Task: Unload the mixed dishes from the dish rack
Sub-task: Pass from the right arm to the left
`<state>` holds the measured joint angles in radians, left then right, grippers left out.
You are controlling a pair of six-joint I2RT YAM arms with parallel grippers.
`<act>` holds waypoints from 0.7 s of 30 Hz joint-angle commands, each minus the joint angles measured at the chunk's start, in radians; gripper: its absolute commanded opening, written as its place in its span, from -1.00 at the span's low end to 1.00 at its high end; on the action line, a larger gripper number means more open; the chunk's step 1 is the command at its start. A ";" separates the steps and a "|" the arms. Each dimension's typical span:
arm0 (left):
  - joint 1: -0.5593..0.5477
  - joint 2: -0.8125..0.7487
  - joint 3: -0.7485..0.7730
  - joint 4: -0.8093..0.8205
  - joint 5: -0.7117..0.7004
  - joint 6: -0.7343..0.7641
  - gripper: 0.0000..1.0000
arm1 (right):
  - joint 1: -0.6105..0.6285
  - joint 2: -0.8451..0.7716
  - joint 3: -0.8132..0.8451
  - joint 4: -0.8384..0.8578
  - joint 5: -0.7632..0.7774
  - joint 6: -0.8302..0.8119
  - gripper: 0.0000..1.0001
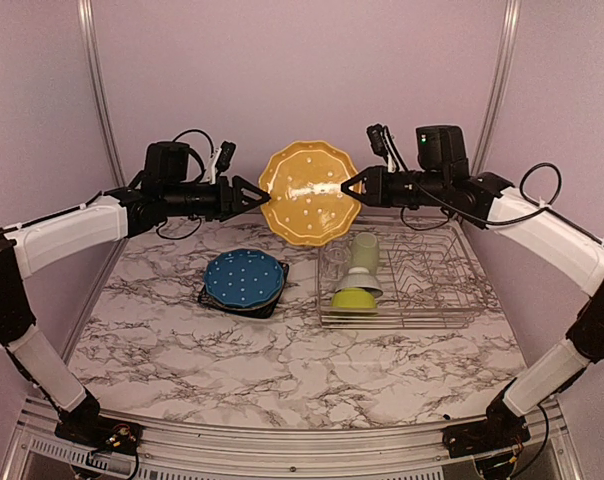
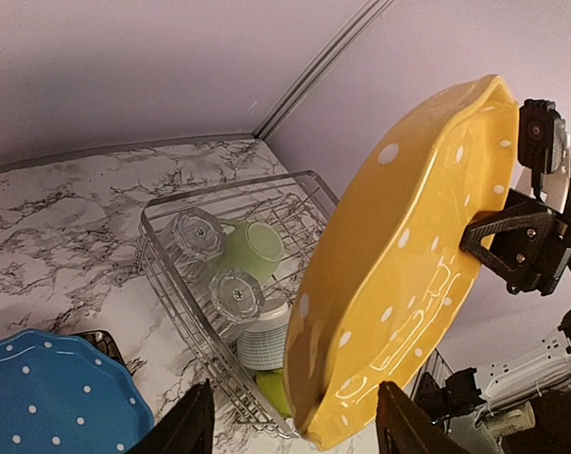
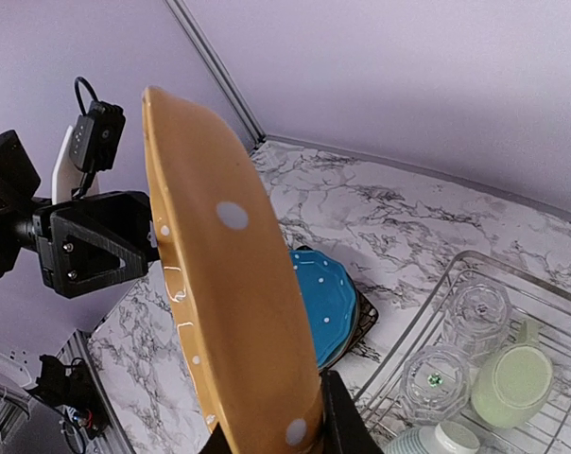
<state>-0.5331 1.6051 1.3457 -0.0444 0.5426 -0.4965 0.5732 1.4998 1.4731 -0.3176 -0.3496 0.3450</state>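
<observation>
The orange dotted plate (image 1: 309, 193) hangs upright in the air at the back of the table. My right gripper (image 1: 350, 185) is shut on its right rim (image 3: 229, 284). My left gripper (image 1: 262, 195) is open, its two fingers (image 2: 186, 426) straddling the plate's left rim (image 2: 399, 265) with gaps on both sides. The dish rack (image 1: 452, 300) holds a pale green mug (image 1: 365, 252), two clear glasses (image 1: 334, 262), a small white bowl (image 1: 365, 285) and a lime green bowl (image 1: 353, 298). The blue plate (image 1: 244, 278) lies on the dark square plate (image 1: 210, 298), left of the rack.
Purple walls with metal corner posts (image 1: 100, 90) close in the marble table (image 1: 282, 370) at the back and sides. Two clear glasses (image 2: 197, 234) stand mouth down along the rack's left wall (image 2: 172, 312).
</observation>
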 commanded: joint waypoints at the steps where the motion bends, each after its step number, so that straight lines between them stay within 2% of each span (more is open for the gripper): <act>1: -0.001 0.035 0.046 0.021 -0.009 -0.012 0.12 | -0.001 -0.019 0.012 0.190 -0.070 0.060 -1.00; 9: -0.001 0.067 0.075 -0.001 -0.026 -0.002 -0.37 | 0.000 -0.021 -0.010 0.204 -0.079 0.080 -1.00; 15: -0.002 0.082 0.078 -0.026 0.000 0.021 -0.53 | 0.000 -0.017 -0.016 0.221 -0.071 0.104 -1.00; 20: -0.001 0.086 0.077 -0.045 0.020 0.022 -0.98 | -0.001 -0.004 -0.016 0.232 -0.082 0.116 -1.00; 21: -0.001 0.084 0.074 -0.042 0.020 0.015 -1.00 | -0.001 -0.001 -0.016 0.230 -0.082 0.116 -1.00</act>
<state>-0.5377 1.6703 1.4055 -0.0643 0.5259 -0.4706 0.5735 1.5112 1.4254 -0.2729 -0.3847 0.4267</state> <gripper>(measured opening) 0.063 0.168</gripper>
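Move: The orange plate stands nearly on edge, its middle about 9 cm to the right of my left hand and a little farther out, its near rim already between the open fingers. My right hand grips the other rim, with the plate's middle some 9 cm to its left and 2 cm lower. The blue plate lies about 27 cm below my left hand, 6 cm to its left and 2 cm farther out. The green cup is 27 cm below my right hand, 6 cm right and 5 cm ahead. I shut my left fingers from a bit over half open to almost closed, easing that hand about 1.5 cm forward onto the orange plate's left rim and pinching it there. Meanwhile my right hand keeps its grip on the opposite rim, sinking about 1.5 cm and tipping some 5 degrees fingers-down. ##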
